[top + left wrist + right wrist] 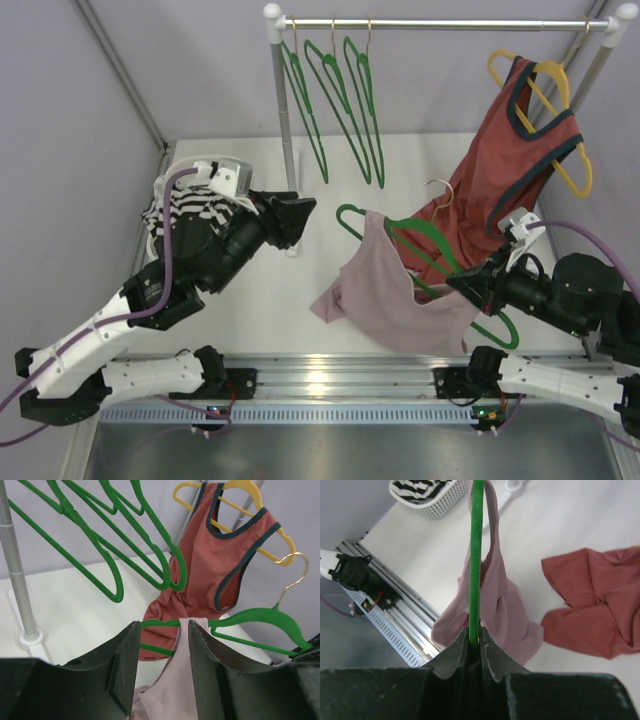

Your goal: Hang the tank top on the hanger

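The dusty-pink tank top (pixel 385 295) hangs from the green hanger (pixel 432 240), one strap looped over the hanger's left arm and the body sagging onto the table. My right gripper (pixel 462 285) is shut on the hanger's right arm; in the right wrist view the green hanger (pixel 476 555) rises straight from the right gripper (pixel 475 647), with the tank top (pixel 497 600) draped around it. My left gripper (pixel 308 218) stands open a little left of the strap, holding nothing. From the left wrist, the left gripper (pixel 162 630) frames the tank top (pixel 180 680) and the hanger (pixel 260 617).
A clothes rail on a white pole (pixel 286 120) carries three green hangers (pixel 340 100). A rust-red top (pixel 500 170) hangs on a yellow hanger (pixel 560 110) at the right. A white basket with a striped garment (pixel 190 205) sits far left. A metal rail (pixel 330 375) borders the near edge.
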{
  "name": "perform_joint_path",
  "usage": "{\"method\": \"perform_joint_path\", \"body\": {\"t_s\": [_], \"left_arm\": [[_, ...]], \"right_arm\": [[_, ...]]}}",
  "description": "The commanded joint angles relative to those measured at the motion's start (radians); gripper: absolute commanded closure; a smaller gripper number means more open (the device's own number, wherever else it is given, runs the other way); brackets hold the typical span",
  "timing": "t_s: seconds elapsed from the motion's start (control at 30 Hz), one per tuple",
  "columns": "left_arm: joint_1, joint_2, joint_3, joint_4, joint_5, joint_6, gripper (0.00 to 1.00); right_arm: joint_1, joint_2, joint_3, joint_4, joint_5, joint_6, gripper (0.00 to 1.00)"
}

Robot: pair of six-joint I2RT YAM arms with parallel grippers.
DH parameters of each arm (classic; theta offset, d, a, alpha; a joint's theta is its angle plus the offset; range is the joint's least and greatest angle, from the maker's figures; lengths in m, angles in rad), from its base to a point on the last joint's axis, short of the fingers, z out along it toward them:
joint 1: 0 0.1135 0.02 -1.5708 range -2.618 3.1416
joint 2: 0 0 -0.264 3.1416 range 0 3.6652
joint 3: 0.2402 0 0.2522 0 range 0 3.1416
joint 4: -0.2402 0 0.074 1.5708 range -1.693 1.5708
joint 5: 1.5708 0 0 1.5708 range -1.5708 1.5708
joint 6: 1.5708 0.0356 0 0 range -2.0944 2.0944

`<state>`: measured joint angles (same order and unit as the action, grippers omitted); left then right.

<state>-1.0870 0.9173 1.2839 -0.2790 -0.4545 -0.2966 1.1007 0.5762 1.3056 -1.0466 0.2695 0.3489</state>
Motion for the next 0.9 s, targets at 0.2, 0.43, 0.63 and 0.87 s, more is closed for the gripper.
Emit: {"method": "perform_joint_path", "body": {"t_s": [0.2, 0.43, 0.63, 0.87], "left_arm": [[0.003, 0.009, 0.054, 0.003, 0.063, 0.024, 0.52], [0.002, 0.028, 0.052, 0.0, 0.076, 0.022, 0.52], [0.003, 0.034, 0.052, -0.011, 0.099, 0.017, 0.52], [0.002, 0.045, 0.06, -0.022, 0.109, 0.04, 0.52]], "right_arm": [[-0.012, 0.03, 0.069, -0.188, 0.242, 0.19, 1.0], [-0.01, 0.198, 0.119, -0.107, 0.388, 0.153, 1.0], [-0.322, 0.35, 0.147, 0.043, 0.124, -0.007, 1.0], [-0.73, 0.453, 0.244, 0.171, -0.226, -0.151, 1.0]]}}
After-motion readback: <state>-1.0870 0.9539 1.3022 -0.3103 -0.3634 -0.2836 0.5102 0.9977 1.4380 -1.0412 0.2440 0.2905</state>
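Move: The right hand already holds the green hanger with the pink tank top on it; the rod's free stretch lies about 32 cm ahead, level sideways and some 17 cm above. The nearest hanging green hanger is about 27 cm ahead, 14 cm left and 5 cm up; the red tank top is roughly 24 cm ahead, 11 cm right and slightly lower. From the left hand, the free stretch is about 21 cm ahead, 24 cm right and 8 cm up. The right hand dips, then carries the hanger about 13 cm forward towards the rod, turning 30 degrees clockwise. ##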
